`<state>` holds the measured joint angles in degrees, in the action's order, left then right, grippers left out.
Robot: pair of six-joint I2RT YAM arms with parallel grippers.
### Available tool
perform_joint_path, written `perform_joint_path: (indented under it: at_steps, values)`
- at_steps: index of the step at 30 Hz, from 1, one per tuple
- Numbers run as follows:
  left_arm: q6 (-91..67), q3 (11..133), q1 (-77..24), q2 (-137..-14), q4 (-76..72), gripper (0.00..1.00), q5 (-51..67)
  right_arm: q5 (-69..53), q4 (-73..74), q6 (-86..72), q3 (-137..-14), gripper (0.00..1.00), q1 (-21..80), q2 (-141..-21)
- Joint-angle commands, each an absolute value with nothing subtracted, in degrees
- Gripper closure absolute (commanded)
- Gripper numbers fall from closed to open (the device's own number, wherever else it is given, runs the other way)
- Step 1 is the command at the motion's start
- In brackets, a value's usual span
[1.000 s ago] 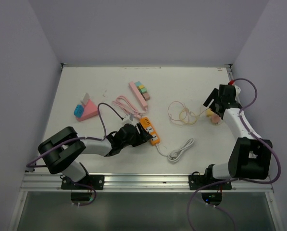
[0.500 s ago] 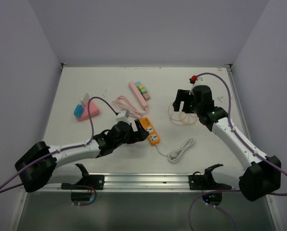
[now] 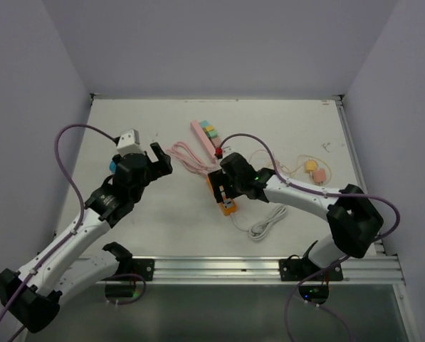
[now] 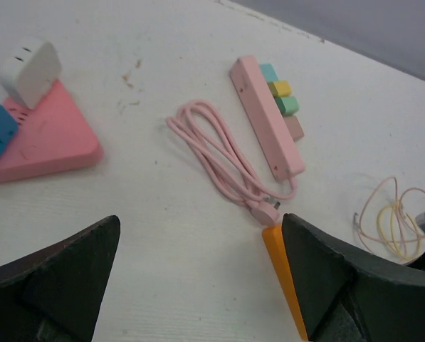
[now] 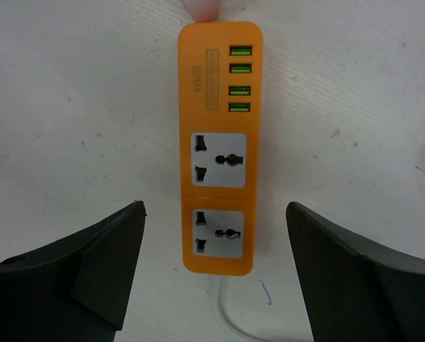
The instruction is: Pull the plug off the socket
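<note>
The orange socket strip (image 5: 198, 71) lies flat on the white table, and both of its outlets are empty. The pink plug (image 4: 264, 211) lies loose on the table at the strip's USB end, still joined to its coiled pink cable (image 3: 187, 157). My right gripper (image 5: 216, 206) hangs open straight above the strip (image 3: 228, 206), one finger on each side and neither touching it. My left gripper (image 4: 201, 221) is raised and open, back to the left of the strip (image 4: 280, 263), with nothing between its fingers. Only the plug's tip (image 5: 201, 8) shows in the right wrist view.
A pink power strip (image 3: 206, 137) with coloured plugs lies at the back. A pink wedge (image 4: 41, 139) carries a white adapter (image 4: 28, 71) at the left. The strip's white cable (image 3: 265, 224) coils at the front. A thin yellow cable (image 3: 269, 171) lies at the right.
My left gripper has opened, lifted off the orange strip's end and pulled back to the left. My right arm has swung from the far right to above the strip.
</note>
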<state>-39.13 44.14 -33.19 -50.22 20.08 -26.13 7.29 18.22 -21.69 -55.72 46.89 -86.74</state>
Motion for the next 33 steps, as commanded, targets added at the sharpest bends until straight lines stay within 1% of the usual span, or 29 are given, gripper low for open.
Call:
perform_joint_path:
  at_steps: [1, 6, 9, 12, 13, 15, 16, 18, 19, 22, 24, 28, 33]
  values:
    - [-29.1, 46.8, -32.4, -45.7, 26.4, 0.0, -36.8, 13.6, 18.1, -25.0, -59.6, 0.16, 49.7, -91.4]
    - [-25.3, 44.8, -32.3, -40.0, 27.5, 0.01, -44.2, 18.9, 20.1, -28.9, -60.6, 0.19, 51.2, -96.6]
    - [-23.7, 43.5, -32.3, -37.6, 27.7, 0.0, -46.3, 19.0, 20.6, -28.7, -61.3, 0.23, 51.8, -98.4]
    - [-23.6, 41.1, -32.3, -34.2, 27.2, 0.0, -49.0, 18.6, 20.5, -29.1, -60.9, 0.31, 52.2, -99.1]
    - [-24.0, 39.9, -32.3, -33.7, 27.2, 0.0, -49.5, 18.7, 20.8, -29.4, -60.5, 0.38, 52.2, -99.0]
    - [-24.1, 39.4, -32.3, -33.0, 26.9, 0.0, -49.9, 20.2, 21.0, -29.7, -59.1, 0.48, 52.2, -97.6]
    - [-24.1, 39.4, -32.3, -33.0, 27.0, 0.01, -50.2, 20.7, 21.8, -29.8, -58.5, 0.57, 52.2, -97.0]
    - [-24.3, 39.4, -32.3, -33.1, 27.2, 0.0, -50.9, 23.2, 22.5, -30.0, -57.3, 0.66, 52.0, -95.5]
    - [-24.4, 39.4, -32.3, -33.6, 27.2, 0.0, -51.1, 24.5, 22.9, -30.0, -56.3, 0.76, 51.9, -94.2]
    - [-24.4, 39.4, -32.3, -34.7, 27.2, 0.0, -51.0, 27.1, 24.5, -29.4, -55.1, 0.9, 49.8, -91.8]
    - [-24.4, 39.6, -32.3, -35.6, 27.2, 0.0, -51.0, 27.1, 24.1, -28.7, -54.6, 0.93, 47.7, -90.7]
    - [-24.2, 39.7, -32.3, -36.1, 27.2, 0.0, -50.5, 23.7, 20.9, -26.8, -54.0, 0.97, 38.1, -90.3]
    - [-24.2, 39.6, -32.3, -35.8, 27.2, 0.0, -50.4, 23.3, 19.3, -25.2, -59.8, 0.99, 28.5, -95.3]
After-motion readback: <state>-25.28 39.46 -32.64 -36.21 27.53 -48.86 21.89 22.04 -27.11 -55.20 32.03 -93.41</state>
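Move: The orange socket strip lies beneath the right hand, its middle about 3 cm ahead, 2 cm left and 6 cm down. The pink plug is 9 cm ahead and 6 left, the white coiled cable 6 back and 12 right, the yellow cord 11 ahead and 13 right. From the left hand, the pink block is 10 cm ahead, 8 left, 19 down, its blue plug 10 ahead, 13 left. Down about 6 cm goes the open right hand, closing its fingers across the orange socket strip between the two outlets; keeping that pinch, it carries the strip some 12 cm right and 6 forward with barely a rise, turning clockwise towards the yellow cord. The empty left hand, still wide open, swings about 10 cm left and slightly back, nearer the pink block. ##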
